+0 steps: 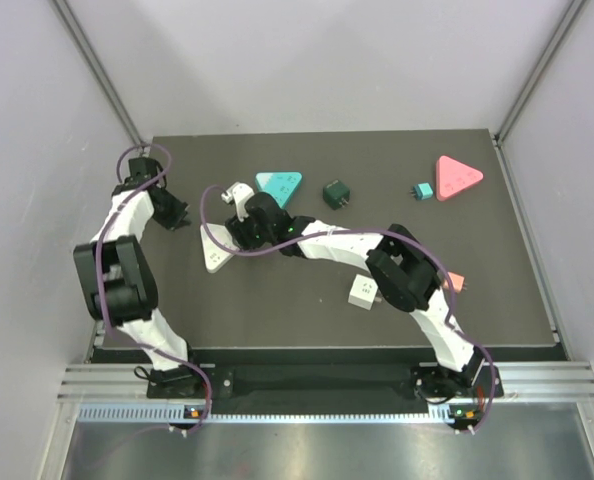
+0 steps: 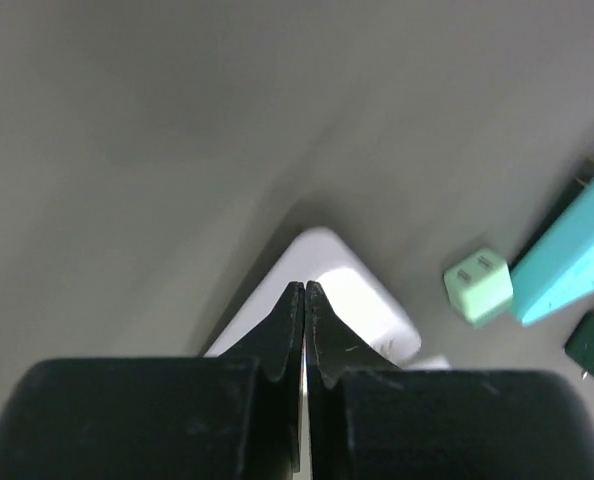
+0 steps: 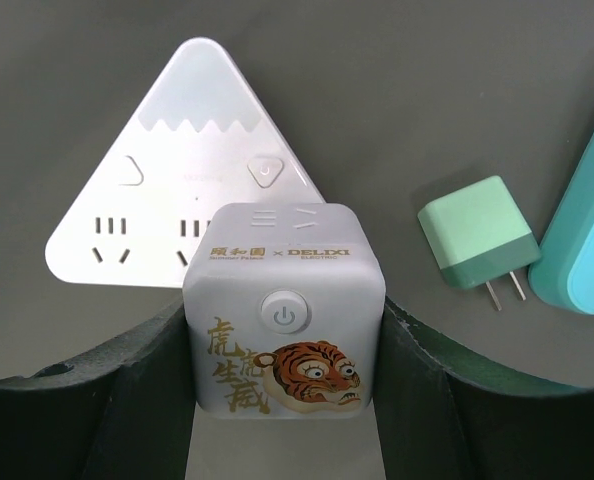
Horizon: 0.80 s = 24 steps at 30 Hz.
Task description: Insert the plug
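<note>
My right gripper [image 3: 284, 325] is shut on the plug [image 3: 284, 310], a white cube with a power button and a tiger picture. It hangs over the right side of the white triangular socket strip [image 3: 182, 190], whose slots face up. In the top view that strip [image 1: 215, 252] lies left of centre, with the right gripper's black body [image 1: 260, 222] over its right side. My left gripper [image 2: 305, 292] is shut on nothing, its tips pointing at a rounded corner of the white strip [image 2: 362, 305]. In the top view the left gripper [image 1: 174, 213] sits just left of the strip.
A mint adapter [image 3: 474, 245] and a teal triangular strip [image 1: 279, 185] lie right of the white strip. Further back are a dark green cube [image 1: 337, 193], a small teal plug [image 1: 423, 190] and a pink triangular strip [image 1: 457, 177]. Another white cube [image 1: 363, 292] lies near the right arm.
</note>
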Each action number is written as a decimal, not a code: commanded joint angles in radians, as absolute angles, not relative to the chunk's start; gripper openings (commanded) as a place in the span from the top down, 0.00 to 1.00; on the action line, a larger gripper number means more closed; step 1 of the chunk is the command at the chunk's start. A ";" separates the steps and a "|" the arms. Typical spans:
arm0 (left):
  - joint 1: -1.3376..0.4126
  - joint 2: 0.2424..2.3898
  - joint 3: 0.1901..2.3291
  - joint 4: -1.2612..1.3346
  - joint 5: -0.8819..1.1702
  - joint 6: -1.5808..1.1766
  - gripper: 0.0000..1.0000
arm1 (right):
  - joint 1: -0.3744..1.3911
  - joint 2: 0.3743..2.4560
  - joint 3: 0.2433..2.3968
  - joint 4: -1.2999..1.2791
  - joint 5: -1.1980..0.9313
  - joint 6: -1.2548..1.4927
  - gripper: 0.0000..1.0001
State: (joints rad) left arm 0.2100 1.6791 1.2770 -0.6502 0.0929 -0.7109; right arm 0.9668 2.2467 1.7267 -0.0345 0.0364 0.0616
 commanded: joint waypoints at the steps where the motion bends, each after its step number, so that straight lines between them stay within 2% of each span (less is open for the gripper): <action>1: 0.215 1.801 1.362 -0.623 0.133 -0.742 1.00 | 0.979 2.299 1.696 -0.285 0.046 0.031 1.00; 8: 0.204 1.933 1.385 -0.603 0.172 -0.739 1.00 | 0.974 2.362 1.844 -0.380 0.043 0.008 1.00; 24: 0.149 1.959 1.310 -0.532 0.212 -0.765 1.00 | 0.965 2.511 2.089 -0.505 0.018 -0.020 1.00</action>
State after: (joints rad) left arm 0.1967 1.9537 1.3262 -0.5377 0.1341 -0.7387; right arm 0.9646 2.3894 2.0758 -0.3679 0.0296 -0.0006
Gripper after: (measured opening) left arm 0.011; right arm 0.588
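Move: The white power strip lies under and beside the left hand: its middle is some 7 cm right, 1 cm back and 8 cm below, its far-left corner nearer, about 4 cm ahead and 2 cm right. From the right hand, still holding the white plug, the strip's middle is about 6 cm left, 1 cm ahead and 5 cm below. The green adapter is roughly 9 cm ahead and 3 cm right of the right hand, the teal strip 15 cm ahead and 8 cm right. Drop the left gripper, fingers already shut, about 8 cm while easing 3 cm forward, tipping it slightly steeper, so the closed tips come against the outer side of the strip's far-left corner and bear on it as a stop. Meanwhile keep the right grip on the plug and nudge it just over 1 cm forward-left, tipping the fingers some 8 degrees steeper over the near right part of the strip. ##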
